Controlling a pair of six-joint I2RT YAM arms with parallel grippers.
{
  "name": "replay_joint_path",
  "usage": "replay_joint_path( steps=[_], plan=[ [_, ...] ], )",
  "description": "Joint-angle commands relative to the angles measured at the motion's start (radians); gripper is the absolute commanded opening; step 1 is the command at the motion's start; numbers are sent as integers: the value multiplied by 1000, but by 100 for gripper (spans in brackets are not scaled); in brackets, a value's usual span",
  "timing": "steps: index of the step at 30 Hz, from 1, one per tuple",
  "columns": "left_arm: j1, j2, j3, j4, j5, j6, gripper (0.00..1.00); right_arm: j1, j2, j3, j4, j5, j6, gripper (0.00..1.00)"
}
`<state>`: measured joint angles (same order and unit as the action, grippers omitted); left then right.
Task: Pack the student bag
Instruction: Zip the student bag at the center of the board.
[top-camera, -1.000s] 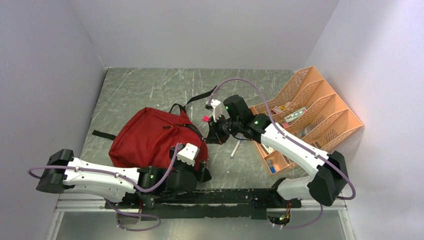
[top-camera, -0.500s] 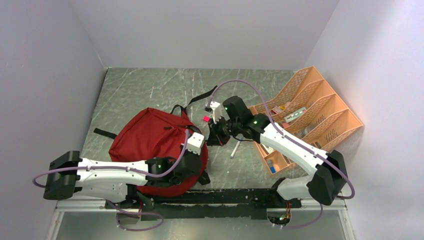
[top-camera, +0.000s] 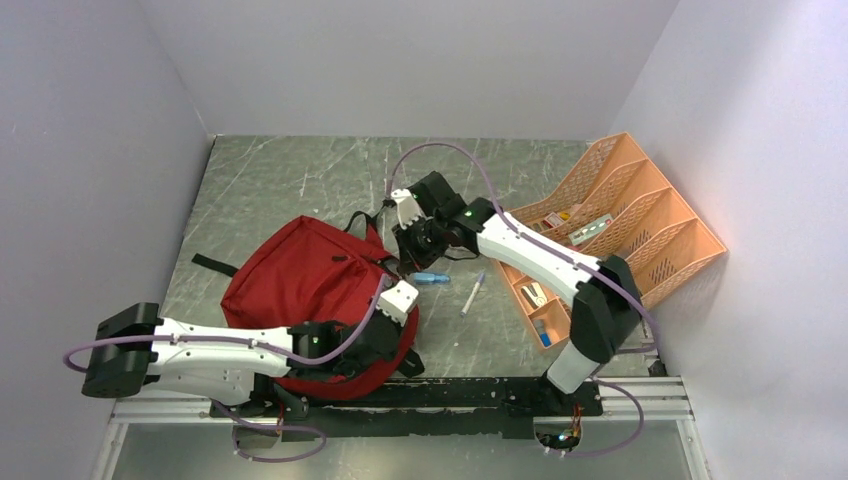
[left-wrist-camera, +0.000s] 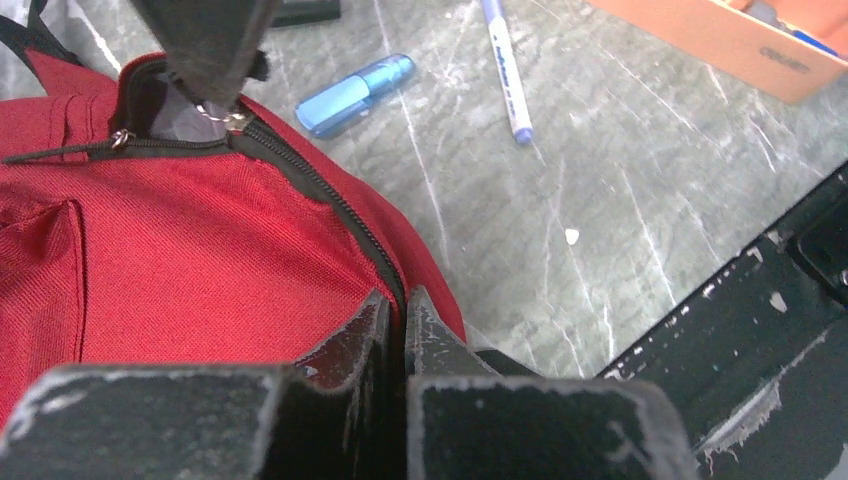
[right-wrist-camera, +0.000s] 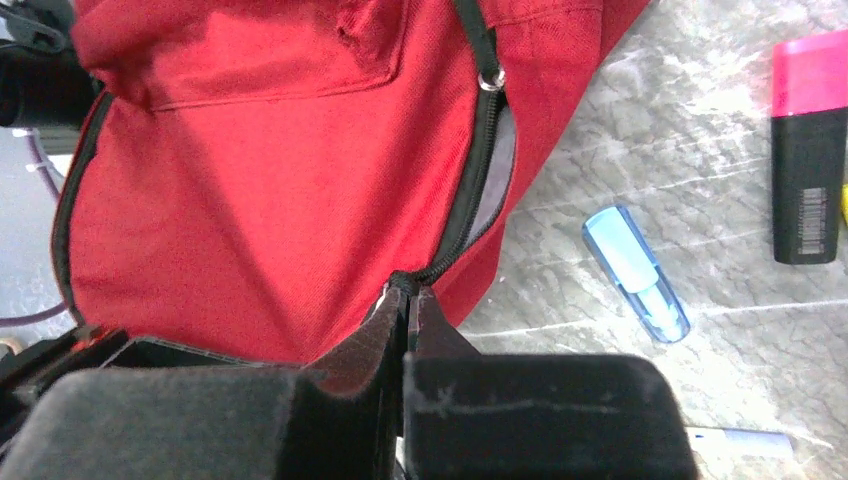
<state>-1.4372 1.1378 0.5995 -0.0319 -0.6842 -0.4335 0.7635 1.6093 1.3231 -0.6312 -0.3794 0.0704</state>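
Note:
The student bag (top-camera: 300, 285) is a dark red backpack lying left of the table's middle. My left gripper (left-wrist-camera: 397, 300) is shut on the black zipper trim at the bag's near right edge (top-camera: 398, 345). My right gripper (right-wrist-camera: 408, 292) is shut on the zipper at the bag's far right corner (top-camera: 408, 250). In the left wrist view its dark finger (left-wrist-camera: 205, 45) meets the metal zipper pull (left-wrist-camera: 215, 112). Beyond the right grip the zipper gapes a little, and grey lining (right-wrist-camera: 497, 175) shows inside.
A blue capped stick (top-camera: 430, 277) and a white-and-blue pen (top-camera: 472, 297) lie on the table right of the bag. A pink highlighter (right-wrist-camera: 810, 150) lies near them. The orange desk organiser (top-camera: 620, 230) with small items stands at the right wall.
My left gripper went from open to shut on the bag's zipper trim. The right arm shifted a little left, still at the bag's far corner, and the blue stick now shows where it was.

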Motion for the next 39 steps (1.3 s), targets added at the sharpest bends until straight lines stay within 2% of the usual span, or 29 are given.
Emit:
replay_joint_path(
  steps=[1,13,22,27,33,39],
  plan=[
    [-91,-19,-32,42,126,-43,5,-13,85,117,97,126,-28,0],
    [-154,-34,-43,34,109,-92,5,-13,348,348,167,166,-47,0],
    [-155,62,96,-63,93,-91,5,-17,504,491,227,85,-41,0],
    [-154,135,173,-76,85,-98,5,-25,566,522,252,30,-29,0],
    [-155,162,163,-5,122,-81,5,-34,607,547,284,-22,-26,0],
    [-155,195,174,-6,149,-34,5,-39,580,520,374,5,10,0]
  ],
)
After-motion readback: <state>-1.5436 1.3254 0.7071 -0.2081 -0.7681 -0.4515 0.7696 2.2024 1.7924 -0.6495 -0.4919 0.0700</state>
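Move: The bag's second zip slider, marking the far end of the open stretch, lies roughly 9 cm left of the right hand, 4 cm ahead and 7 cm lower. From that hand, the blue highlighter is about 4 cm ahead, 5 cm right and 13 cm down; the pink-capped marker is 12 cm ahead and 3 cm right, about as low. For the left hand, already holding the bag's near edge, the second slider is some 13 cm ahead, 8 cm left and 4 cm below. The zip's pull, still pinched in the right fingers, is drawn along the gap towards the second slider: first forward, left and down, then left and down with no further forward travel, in all about 9 cm left, 9 down and 6 forward. Against that pull the left hand keeps its pinch on the edge beside the closed zip, drawing back some 3 cm and then sinking and rolling its left side up about 15 degrees. ##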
